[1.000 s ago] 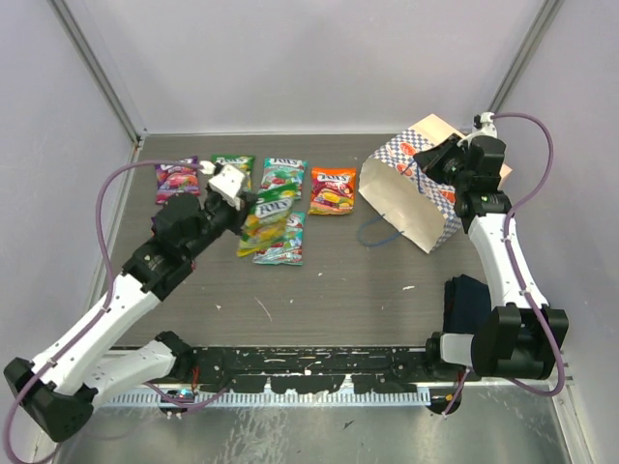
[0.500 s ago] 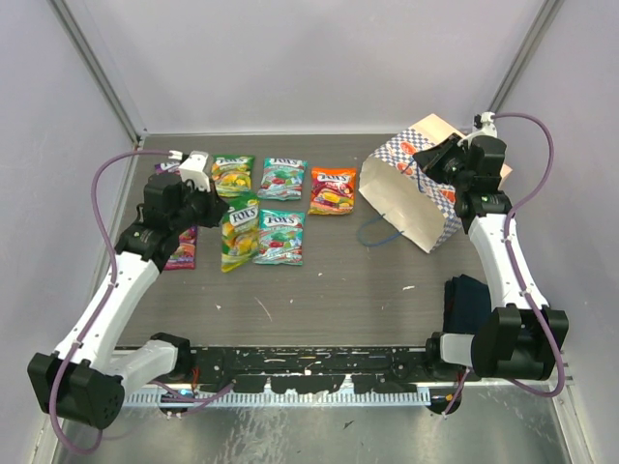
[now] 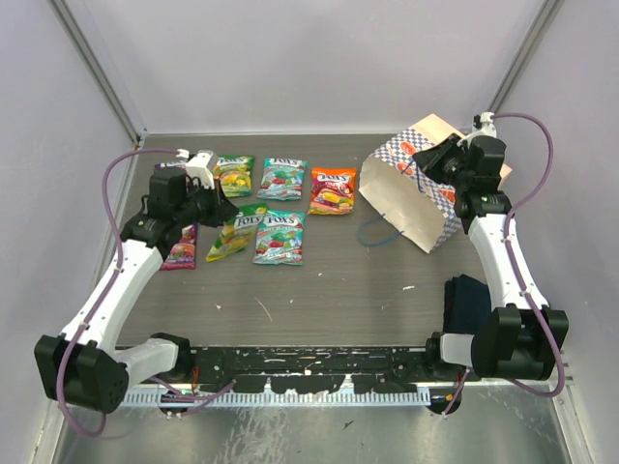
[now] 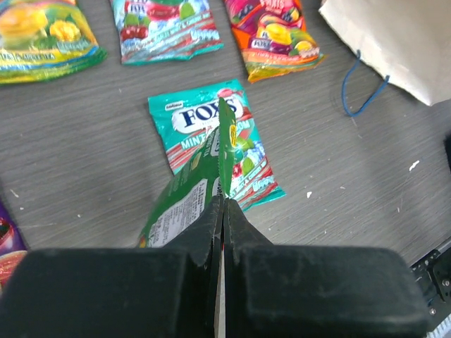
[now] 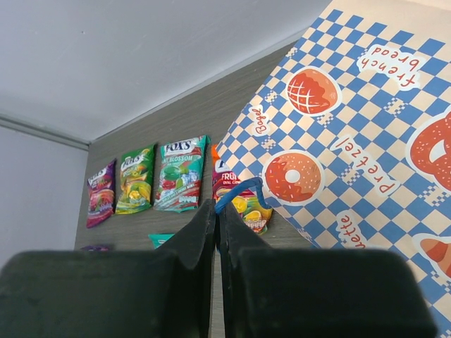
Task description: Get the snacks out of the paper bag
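My left gripper point(image 3: 219, 208) is shut on a green snack packet point(image 3: 230, 239), which hangs edge-on from the fingers point(image 4: 211, 215) just above the table. To the right of it lies a teal packet point(image 4: 204, 134). Other snacks lie flat in a row: green point(image 3: 232, 174), teal-green point(image 3: 280, 178) and orange point(image 3: 332, 189), with a purple one point(image 3: 180, 247) half hidden by the left arm. The paper bag point(image 3: 411, 198) lies on its side at the back right, its mouth facing the snacks. My right gripper point(image 5: 218, 208) is shut on the bag's blue cord handle point(image 5: 239, 191), holding the upper side up.
A dark blue cloth point(image 3: 467, 302) lies near the right arm's base. The bag's second blue cord handle point(image 3: 375, 232) trails on the table in front of the bag's mouth. Grey walls close the table at the back and sides.
The left arm has moved down and slightly left with the green packet, to the left of the teal one. The right arm and bag have not moved.
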Available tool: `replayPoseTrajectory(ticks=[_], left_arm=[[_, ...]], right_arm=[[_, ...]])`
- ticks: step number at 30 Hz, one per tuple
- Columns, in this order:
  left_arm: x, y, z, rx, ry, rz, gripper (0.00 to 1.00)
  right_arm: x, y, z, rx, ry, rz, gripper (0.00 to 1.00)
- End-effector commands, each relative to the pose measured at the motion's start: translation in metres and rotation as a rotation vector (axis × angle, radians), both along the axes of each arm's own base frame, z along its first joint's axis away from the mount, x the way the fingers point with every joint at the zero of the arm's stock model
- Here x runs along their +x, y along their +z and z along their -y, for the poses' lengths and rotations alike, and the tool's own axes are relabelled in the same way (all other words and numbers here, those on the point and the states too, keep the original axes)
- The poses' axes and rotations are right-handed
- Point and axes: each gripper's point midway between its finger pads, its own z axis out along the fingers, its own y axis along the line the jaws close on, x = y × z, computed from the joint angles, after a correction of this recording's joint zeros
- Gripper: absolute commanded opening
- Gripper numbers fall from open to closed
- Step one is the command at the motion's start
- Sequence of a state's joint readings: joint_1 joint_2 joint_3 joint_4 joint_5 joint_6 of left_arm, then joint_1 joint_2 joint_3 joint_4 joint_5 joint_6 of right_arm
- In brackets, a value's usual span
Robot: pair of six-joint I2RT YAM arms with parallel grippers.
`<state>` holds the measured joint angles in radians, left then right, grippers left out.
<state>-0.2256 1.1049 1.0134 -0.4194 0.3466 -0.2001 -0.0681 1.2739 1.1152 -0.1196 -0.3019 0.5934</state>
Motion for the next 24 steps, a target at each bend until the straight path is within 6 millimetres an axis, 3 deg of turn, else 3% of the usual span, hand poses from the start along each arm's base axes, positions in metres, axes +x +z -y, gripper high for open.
replayPoseTrajectory(ticks=[1, 6, 14, 21, 24], left_arm=[[0.008, 0.013, 0.008, -0.053, -0.019, 0.009, 0.0], [0.017, 0.0, -0.01, 0.008, 0.072, -0.017, 0.0], [0.043, -0.065, -0.048, 0.133, 0.176, -0.158, 0.0], [0.07, -0.079, -0.066, 0.243, 0.202, -0.103, 0.0], [0.08, -0.096, -0.077, 0.328, 0.196, -0.131, 0.0]], right_arm=[[-0.002, 0.029, -0.006, 0.0, 0.027, 0.101, 0.01], [-0.002, 0.026, -0.008, 0.004, 0.032, 0.098, 0.01], [-0.001, 0.023, -0.012, 0.009, 0.043, 0.092, 0.01], [-0.001, 0.024, -0.012, 0.007, 0.045, 0.094, 0.01], [0.0, 0.023, -0.013, 0.008, 0.048, 0.093, 0.01]])
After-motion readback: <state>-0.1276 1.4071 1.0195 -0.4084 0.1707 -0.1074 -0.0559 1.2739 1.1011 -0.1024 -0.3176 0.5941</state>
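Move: The green-yellow snack pouch already hangs by its top from the left fingers. Its place, the bare gap in the near row, lies about 22 cm below this hand and roughly 3 cm ahead. Down at table height, the near teal pouch lies some 10 cm right and 6 cm ahead, the near purple pouch about 15 cm left and 5 cm ahead. From the right hand, the gap is around 42 cm left, 8 cm back and 27 cm below. The green-yellow pouch, still pinched at its top in the shut left fingers, is lowered about 10 cm into the gap between the purple and teal pouches. The hand first sinks nearly straight, then goes on down while swinging some 6 cm left and 5 cm forward, fingers tipping further down by roughly 15 degrees, which brings the pouch's right side against the teal one. ##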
